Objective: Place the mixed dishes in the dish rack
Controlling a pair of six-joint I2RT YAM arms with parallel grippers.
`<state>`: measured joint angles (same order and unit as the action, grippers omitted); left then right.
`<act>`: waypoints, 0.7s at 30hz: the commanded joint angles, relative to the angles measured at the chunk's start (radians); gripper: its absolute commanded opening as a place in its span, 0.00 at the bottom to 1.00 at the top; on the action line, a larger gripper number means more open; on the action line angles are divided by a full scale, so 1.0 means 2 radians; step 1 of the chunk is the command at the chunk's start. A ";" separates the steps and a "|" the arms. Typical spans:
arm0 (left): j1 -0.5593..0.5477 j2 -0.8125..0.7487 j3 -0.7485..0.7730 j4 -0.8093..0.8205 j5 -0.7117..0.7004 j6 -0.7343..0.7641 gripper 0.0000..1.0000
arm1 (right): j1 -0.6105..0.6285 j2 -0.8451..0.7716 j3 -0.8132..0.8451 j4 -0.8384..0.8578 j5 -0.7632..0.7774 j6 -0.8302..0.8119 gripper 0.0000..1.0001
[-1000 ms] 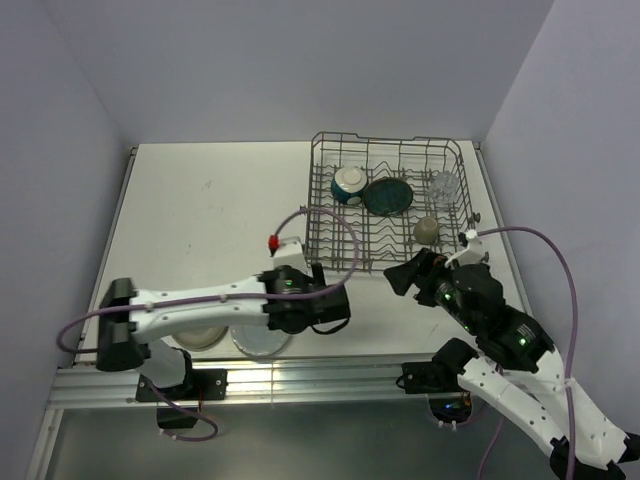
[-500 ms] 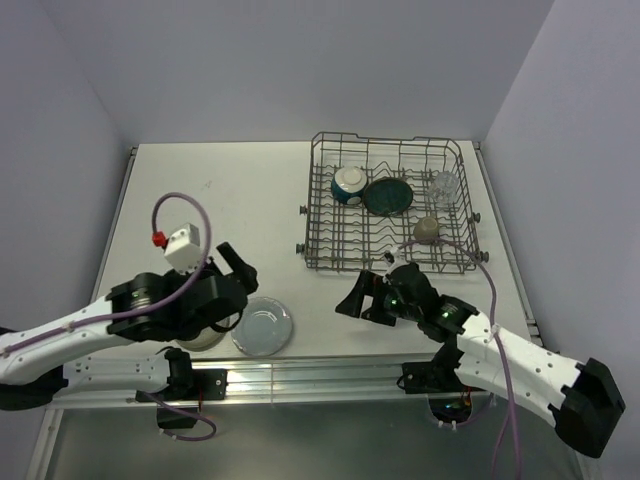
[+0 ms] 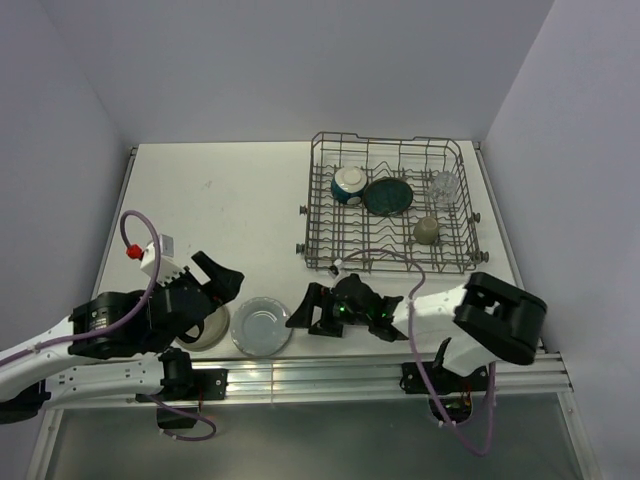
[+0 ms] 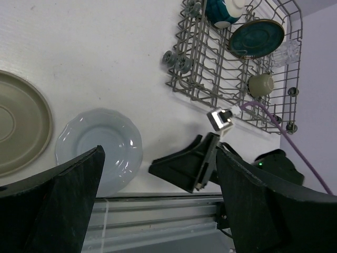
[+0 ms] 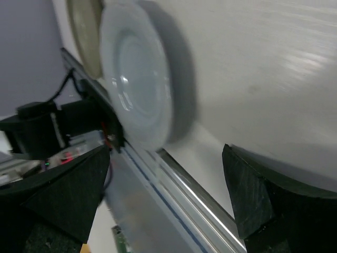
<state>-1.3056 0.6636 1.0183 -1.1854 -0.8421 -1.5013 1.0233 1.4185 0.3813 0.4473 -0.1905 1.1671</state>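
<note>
The dish rack [image 3: 322, 212] stands at the far right and holds a teal-outside bowl [image 3: 348, 183], a dark teal plate [image 3: 388, 195], a small mug [image 3: 427, 230] and a clear glass [image 3: 445, 185]. A pale blue plate [image 3: 262, 325] lies flat near the front edge, with a grey-beige plate [image 3: 207, 337] to its left, partly under my left arm. My right gripper [image 3: 303, 313] is low over the table just right of the pale blue plate [image 5: 139, 79], open and empty. My left gripper [image 3: 222, 280] hovers open above both plates [image 4: 100, 150].
The metal rail [image 3: 330, 375] runs along the table's near edge just in front of both plates. The right arm's purple cable [image 3: 385, 257] loops past the rack's front left corner. Walls close in the table on the left, back and right.
The left arm has pulled back to the left, uncovering the pale blue plate. The right arm has swung down and left from beside the rack to the plate's right edge.
</note>
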 commanded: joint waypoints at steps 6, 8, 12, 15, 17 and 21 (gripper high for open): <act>0.001 -0.033 -0.009 0.015 0.007 0.016 0.92 | 0.026 0.201 0.026 0.295 -0.004 0.082 0.81; 0.001 -0.040 -0.011 0.017 0.008 0.019 0.92 | 0.036 0.238 0.036 0.325 0.002 0.091 0.78; 0.001 -0.043 -0.011 0.015 0.008 0.020 0.93 | 0.051 0.282 0.055 0.367 0.008 0.101 0.39; 0.001 -0.045 -0.010 0.011 0.008 0.018 0.92 | 0.054 0.288 0.055 0.373 0.009 0.093 0.00; 0.001 -0.047 -0.011 0.009 0.009 0.019 0.92 | 0.055 0.270 0.053 0.365 0.010 0.069 0.00; 0.001 -0.053 -0.016 0.011 0.011 0.017 0.92 | 0.055 0.204 0.068 0.275 0.006 0.001 0.00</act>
<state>-1.3056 0.5705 0.9974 -1.1759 -0.8238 -1.4818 1.1233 1.9385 0.4896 1.1385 -0.1783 1.2896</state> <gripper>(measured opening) 0.926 0.039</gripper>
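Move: The pale glass plate has its middle some 10 cm to the right gripper's left, level with it and about 3 cm lower. The olive plate lies beyond it, roughly 24 cm to the left and 1 cm ahead, at the same low height. The rack's middle is about 28 cm ahead and 20 cm to the right, near the gripper's own height. From the left gripper the pale plate is some 6 cm right, 2 cm back and 23 cm below. Drive the right gripper, open, some 8 cm to the left onto the near-side rim of the pale plate, tipping the fingers up about 15 degrees as you go. Late in the reach dip about 2 cm, shut the fingers to pinch that right-hand rim, then come back up a centimetre or so and keep the pinch. ##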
